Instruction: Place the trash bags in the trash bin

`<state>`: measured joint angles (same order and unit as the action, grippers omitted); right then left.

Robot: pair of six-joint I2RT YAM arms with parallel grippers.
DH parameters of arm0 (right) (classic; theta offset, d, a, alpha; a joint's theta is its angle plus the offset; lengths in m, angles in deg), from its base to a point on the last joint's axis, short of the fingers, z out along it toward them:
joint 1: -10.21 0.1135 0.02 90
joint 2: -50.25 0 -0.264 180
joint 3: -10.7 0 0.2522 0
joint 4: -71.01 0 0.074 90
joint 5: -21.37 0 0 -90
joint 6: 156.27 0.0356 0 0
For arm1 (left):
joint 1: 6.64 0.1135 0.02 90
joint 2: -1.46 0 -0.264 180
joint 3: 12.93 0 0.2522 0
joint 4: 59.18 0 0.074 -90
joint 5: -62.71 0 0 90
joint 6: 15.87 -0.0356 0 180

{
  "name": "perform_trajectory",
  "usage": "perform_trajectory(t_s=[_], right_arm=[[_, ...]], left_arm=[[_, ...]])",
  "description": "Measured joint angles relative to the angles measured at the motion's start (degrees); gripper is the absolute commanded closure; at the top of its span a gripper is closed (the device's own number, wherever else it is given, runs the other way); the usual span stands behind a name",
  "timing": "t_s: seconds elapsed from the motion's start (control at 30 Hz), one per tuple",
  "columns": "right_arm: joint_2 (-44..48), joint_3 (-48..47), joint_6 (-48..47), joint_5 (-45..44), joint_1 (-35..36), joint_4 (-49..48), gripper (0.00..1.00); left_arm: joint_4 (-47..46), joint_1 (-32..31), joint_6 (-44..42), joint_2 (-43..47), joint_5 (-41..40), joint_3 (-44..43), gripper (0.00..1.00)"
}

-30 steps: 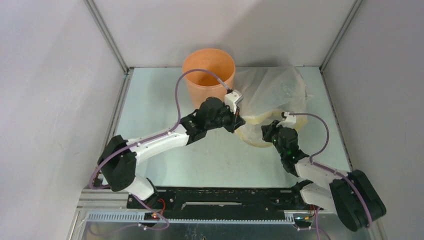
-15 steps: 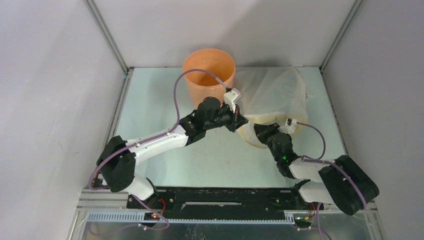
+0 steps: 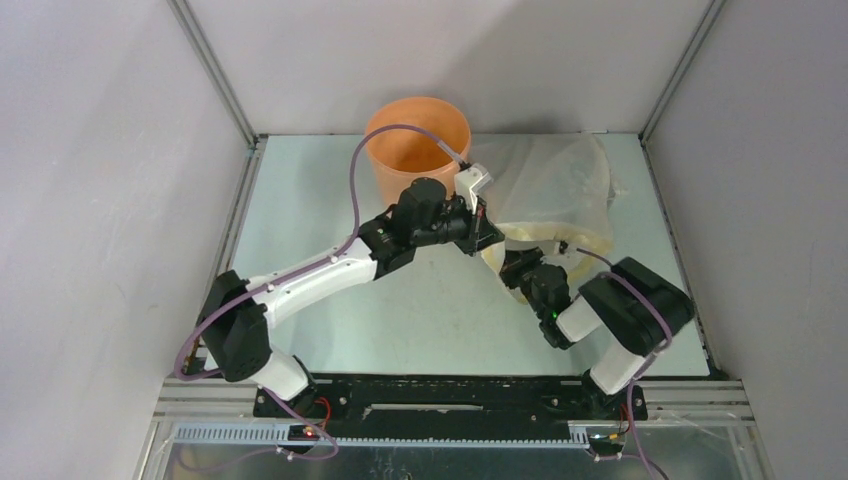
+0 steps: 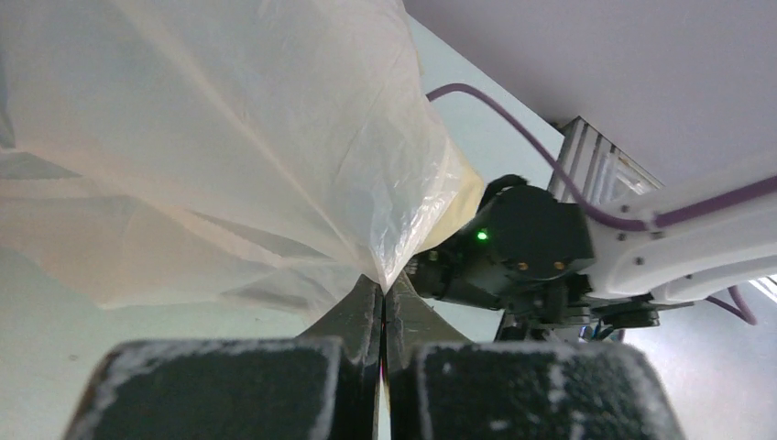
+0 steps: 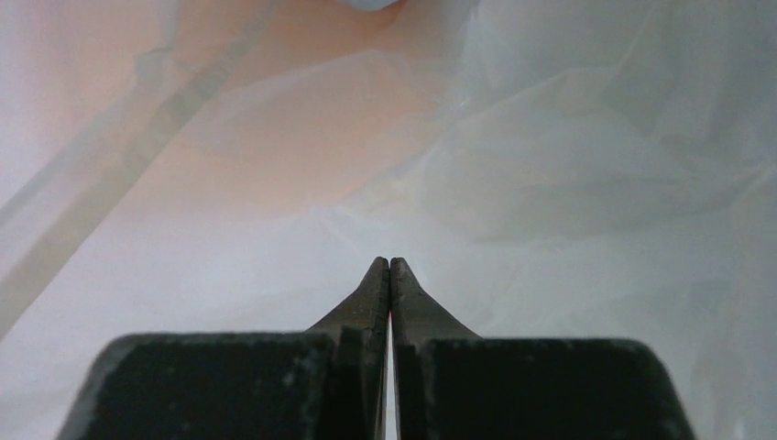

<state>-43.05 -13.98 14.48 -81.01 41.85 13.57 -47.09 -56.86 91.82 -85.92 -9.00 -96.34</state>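
Observation:
The trash bin (image 3: 398, 165) is a round orange bucket standing at the back of the table. No black trash bags show in any view. A large translucent yellowish plastic bag (image 3: 550, 185) lies to the right of the bin. My left gripper (image 3: 487, 238) is shut on a pinched fold of this bag's near-left edge (image 4: 389, 266). My right gripper (image 3: 512, 268) sits just below and to the right of it, shut, with its tips (image 5: 389, 264) pressed into the translucent plastic (image 5: 568, 156). Nothing shows between its fingers. An orange blur shows through the plastic in the right wrist view.
The enclosure's grey walls stand close on the left, right and back. The right arm's wrist (image 4: 522, 247) is just in front and to the right of the left fingertips. The right arm's elbow (image 3: 635, 305) is folded over the table's right side. Purple cables loop over both arms.
The right arm has folded up and its gripper has slid left, under the bag's near edge, close to the left gripper. The left gripper has shifted slightly right and back with the bag's edge.

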Motion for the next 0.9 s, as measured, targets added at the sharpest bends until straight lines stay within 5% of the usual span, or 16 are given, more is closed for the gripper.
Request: perform_trajectory(t_s=[0.17,0.43,0.9], right_arm=[[-8.4,-4.4,2.7,3.5,0.0,-6.3,1.00],[-8.9,-9.9,2.8,7.8,-4.7,-7.5,1.00],[0.5,-20.0,-11.2,8.3,-15.6,8.1,0.95]], left_arm=[[2.8,0.0,1.4,-1.1,1.8,-1.3,1.00],[6.2,0.0,1.9,-2.3,3.0,-1.4,1.00],[8.4,1.6,2.7,-1.7,2.5,-1.4,1.00]])
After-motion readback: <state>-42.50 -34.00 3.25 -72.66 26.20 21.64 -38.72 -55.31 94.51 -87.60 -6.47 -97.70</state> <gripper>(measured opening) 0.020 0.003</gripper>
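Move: The clear trash bag lies spread out with its middle about 10 cm ahead of the right hand, 7 cm to its right and near its height; that hand's shut fingers are already inside the mouth. The left hand's pinch on the rim is some 17 cm above the right hand, 7 cm back and 4 cm left. The orange bin stands 14 cm ahead and 18 cm left of the right hand. From the left hand the bag's middle is 17 cm ahead, 11 cm right and 17 cm below. The clear bag's upper rim is propped open from inside by the right hand: with its fingers still shut, it slides about 3 cm left, then swings right while pushing forward and rising, ending some 11 cm farther out and 9 cm higher, fingertips tilted up about 15 degrees. The left hand keeps its pinch on the rim and sinks about 3 cm. ##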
